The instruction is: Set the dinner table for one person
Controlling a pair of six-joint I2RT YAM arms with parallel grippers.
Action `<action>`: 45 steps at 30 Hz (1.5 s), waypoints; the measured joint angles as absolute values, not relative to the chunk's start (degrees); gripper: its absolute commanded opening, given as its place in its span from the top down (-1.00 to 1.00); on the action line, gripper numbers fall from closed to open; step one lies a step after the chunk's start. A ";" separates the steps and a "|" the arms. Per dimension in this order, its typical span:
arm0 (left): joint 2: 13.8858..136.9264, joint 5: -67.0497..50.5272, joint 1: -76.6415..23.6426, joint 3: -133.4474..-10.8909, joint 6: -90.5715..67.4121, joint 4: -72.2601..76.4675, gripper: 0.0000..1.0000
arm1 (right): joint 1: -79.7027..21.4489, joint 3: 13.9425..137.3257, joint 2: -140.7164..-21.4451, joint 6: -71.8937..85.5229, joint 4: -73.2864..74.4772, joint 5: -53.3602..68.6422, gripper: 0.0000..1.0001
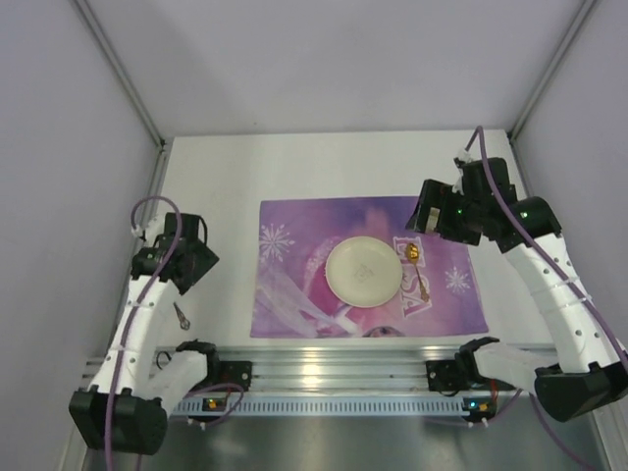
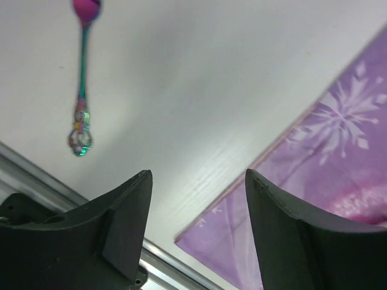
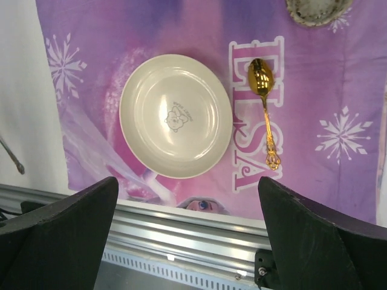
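The dinner table [image 1: 221, 172] is a white top with a purple placemat [image 1: 294, 294] on it. A cream plate [image 1: 364, 272] sits on the mat, and a gold spoon [image 1: 420, 269] lies just to its right. Both also show in the right wrist view, the plate [image 3: 175, 116] and the spoon [image 3: 264, 112]. An iridescent utensil [image 2: 81, 84] lies on bare table left of the mat, seen from above as the utensil [image 1: 183, 314]. My left gripper [image 2: 198, 175] hovers open and holds nothing, over bare table just left of the mat. My right gripper [image 3: 188, 181] is open and holds nothing, high above the mat's right end.
A ribbed aluminium rail [image 1: 324, 368] runs along the table's near edge. White walls and posts close in the back and both sides. A round grey-rimmed object [image 3: 317, 11] lies on the mat beyond the spoon, cut off by the frame edge.
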State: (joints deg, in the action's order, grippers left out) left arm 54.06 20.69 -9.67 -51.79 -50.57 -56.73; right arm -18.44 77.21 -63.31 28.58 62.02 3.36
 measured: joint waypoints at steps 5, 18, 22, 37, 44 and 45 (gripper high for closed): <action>60.23 15.68 2.90 -52.82 -44.27 -57.76 -0.35 | -19.29 76.84 -65.78 28.53 60.95 6.11 -1.00; 76.40 8.56 19.64 -56.62 -28.16 -53.28 -0.28 | -19.88 76.38 -65.84 27.49 60.31 6.94 -0.99; 78.59 7.94 25.67 -57.30 -23.18 -52.40 -0.15 | -19.92 75.72 -65.76 27.05 60.01 6.55 -0.99; 92.05 5.13 33.39 -56.31 -19.53 -44.58 0.16 | -20.03 75.77 -70.35 26.55 59.59 6.11 -1.00; 95.94 2.07 36.36 -56.25 -19.70 -43.27 0.28 | -20.08 75.85 -71.13 26.28 59.61 5.48 -0.99; 96.05 1.89 36.40 -56.27 -19.64 -43.24 0.31 | -20.08 75.85 -71.33 26.15 59.64 5.32 -0.99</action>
State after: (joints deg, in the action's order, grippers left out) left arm 96.05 1.89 36.40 -56.27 -19.64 -43.24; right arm -20.08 75.85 -71.33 26.15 59.64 5.32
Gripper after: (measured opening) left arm 0.368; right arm 0.996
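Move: Off to the left hand's left, about 14 cm, lies the fork, its middle some 2 cm nearer the base and roughly 14 cm below. On the other side the plate lies 36 cm to that hand's right and 5 cm farther out, with the spoon another 14 cm to the right of the plate and level with it. From the right hand the fork is about 68 cm left, 4 cm back and 25 cm down. Swinging left over bare table towards the fork, the left hand travels some 15 cm sideways, dropping about 6 cm early on, then sinks the rest of the 14 cm almost straight down. The wrist tips some 30 degrees to point nearly down, and the fingers narrow to about half their gap astride the fork's neck, not yet shut. The empty right hand, still wide open, eases down 4 cm and slightly left. ##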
